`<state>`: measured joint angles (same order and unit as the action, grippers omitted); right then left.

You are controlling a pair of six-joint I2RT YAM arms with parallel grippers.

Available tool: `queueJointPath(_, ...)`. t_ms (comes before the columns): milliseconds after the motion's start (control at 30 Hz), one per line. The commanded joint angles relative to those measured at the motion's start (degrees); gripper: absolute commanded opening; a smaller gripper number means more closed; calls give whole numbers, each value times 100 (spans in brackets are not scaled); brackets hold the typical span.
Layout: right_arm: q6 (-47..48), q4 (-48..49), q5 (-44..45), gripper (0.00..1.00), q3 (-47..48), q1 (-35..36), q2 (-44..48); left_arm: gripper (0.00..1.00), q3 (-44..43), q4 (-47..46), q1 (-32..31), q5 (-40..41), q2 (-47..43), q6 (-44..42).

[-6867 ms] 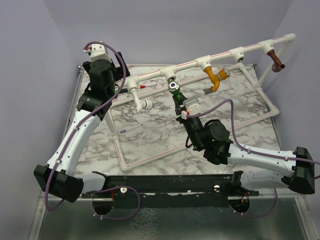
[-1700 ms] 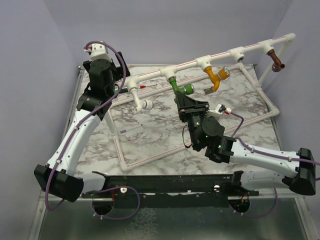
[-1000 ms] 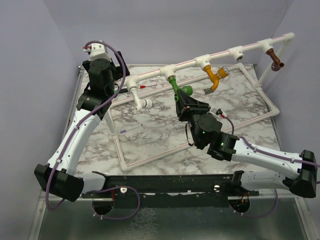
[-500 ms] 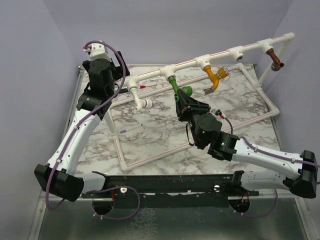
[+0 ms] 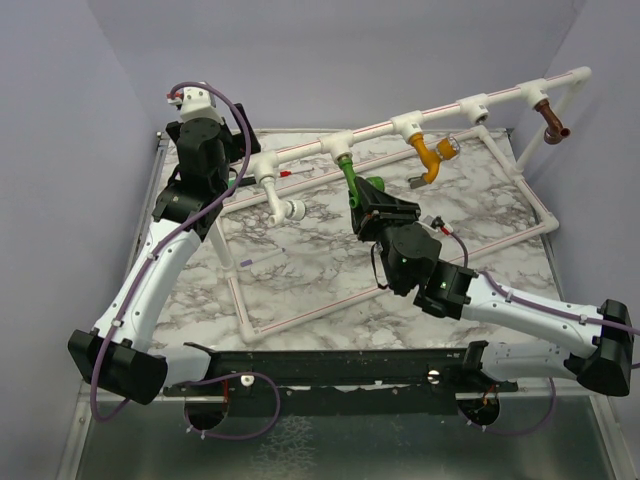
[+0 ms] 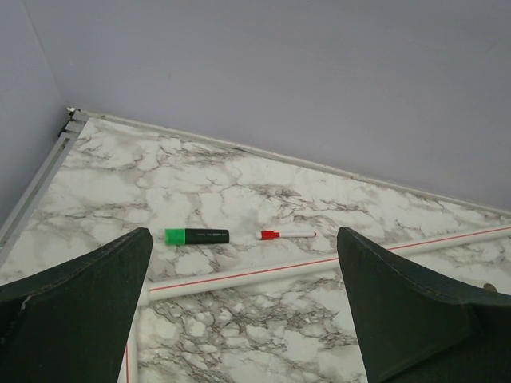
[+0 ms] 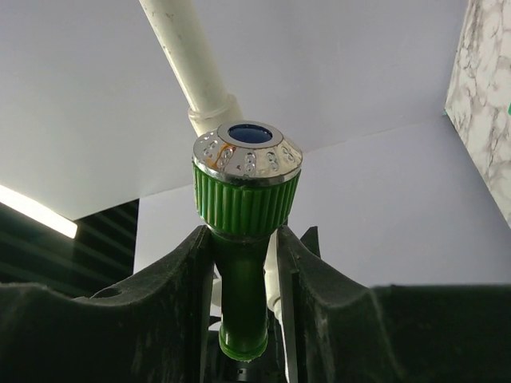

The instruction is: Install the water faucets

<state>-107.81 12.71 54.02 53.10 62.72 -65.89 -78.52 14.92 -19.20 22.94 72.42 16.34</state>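
The green faucet [image 5: 356, 184] hangs from a tee of the raised white pipe [image 5: 375, 128]. My right gripper [image 5: 370, 203] is opening around it. In the right wrist view the green body [image 7: 243, 263] sits between both fingers of the right gripper [image 7: 245, 239], with the ribbed knob and silver end above them. The white faucet [image 5: 281, 202], the orange-yellow faucet [image 5: 430, 156] and the brown faucet [image 5: 550, 118] hang on the same pipe. My left gripper [image 5: 230, 135] is open and empty at the far left; in its wrist view the left gripper [image 6: 243, 319] is over the marble.
A frame of red-striped white pipes [image 5: 300, 312] lies on the marble table [image 5: 300, 265]. A green marker [image 6: 196, 236] and a red-capped pen [image 6: 287, 234] lie by a floor pipe [image 6: 263, 275]. A small grey metal piece [image 5: 415, 181] lies near the orange-yellow faucet. One tee socket [image 5: 478, 106] stands open.
My right wrist has rolled while holding the green faucet, turning its silver end from facing up to sideways; in the last second it shifted only slightly. The left arm has not moved.
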Motion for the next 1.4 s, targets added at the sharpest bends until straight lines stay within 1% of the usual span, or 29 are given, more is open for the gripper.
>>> queueJointPath(0, 228, -351, 56, 40, -74, -84, -128, 99, 320, 1224, -198, -826, 121, -25)
queueJointPath(133, 270, -296, 44, 42, -90, -82, -117, 99, 320, 1225, -198, -828, 121, -25)
queueJointPath(333, 908, 480, -81, 55, -283, -86, -42, 99, 320, 1224, -190, -821, 110, -25)
queueJointPath(400, 1043, 600, -141, 56, -292, -83, -11, 99, 320, 1224, -190, -818, 122, -32)
queueJointPath(567, 1724, 979, -365, 59, -354, -85, 161, 99, 320, 1224, -189, -802, 105, -34)
queueJointPath(667, 1930, 1027, -481, 62, -383, -84, 274, 99, 320, 1224, -189, -783, 109, -43)
queueJointPath(967, 2257, 685, -792, 69, -410, -81, 625, 99, 320, 1224, -172, -769, 109, -51)
queueJointPath(1133, 2383, 39, -1011, 72, -282, -86, 796, 99, 320, 1224, -172, -731, 105, -61)
queueJointPath(1367, 2656, -652, -1135, 72, -385, -88, 1281, 99, 329, 1224, -172, -712, 122, -63)
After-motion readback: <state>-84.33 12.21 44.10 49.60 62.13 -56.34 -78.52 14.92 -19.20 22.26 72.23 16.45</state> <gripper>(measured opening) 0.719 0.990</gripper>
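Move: The green faucet already hangs from its tee, its middle some 2 cm ahead of the right hand and about 1 cm left, level with it, the body still between the part-opened fingers. Its tee sits roughly 8 cm ahead, 3 cm left and 3 cm above the hand. From the same hand, the orange faucet is about 11 cm right and 5 cm ahead; the white faucet is some 16 cm left and 3 cm back. From the left hand, the green faucet lies about 28 cm right and 11 cm back. The green faucet's body is left free as the right hand's fingers, already slack around it, spread wide above and below. The hand dips slightly, then draws back about 3 cm, rising some 2 cm before sinking a little. Meanwhile the wrist turns roughly 20 degrees, mostly a roll with the hand's left side dropping. ##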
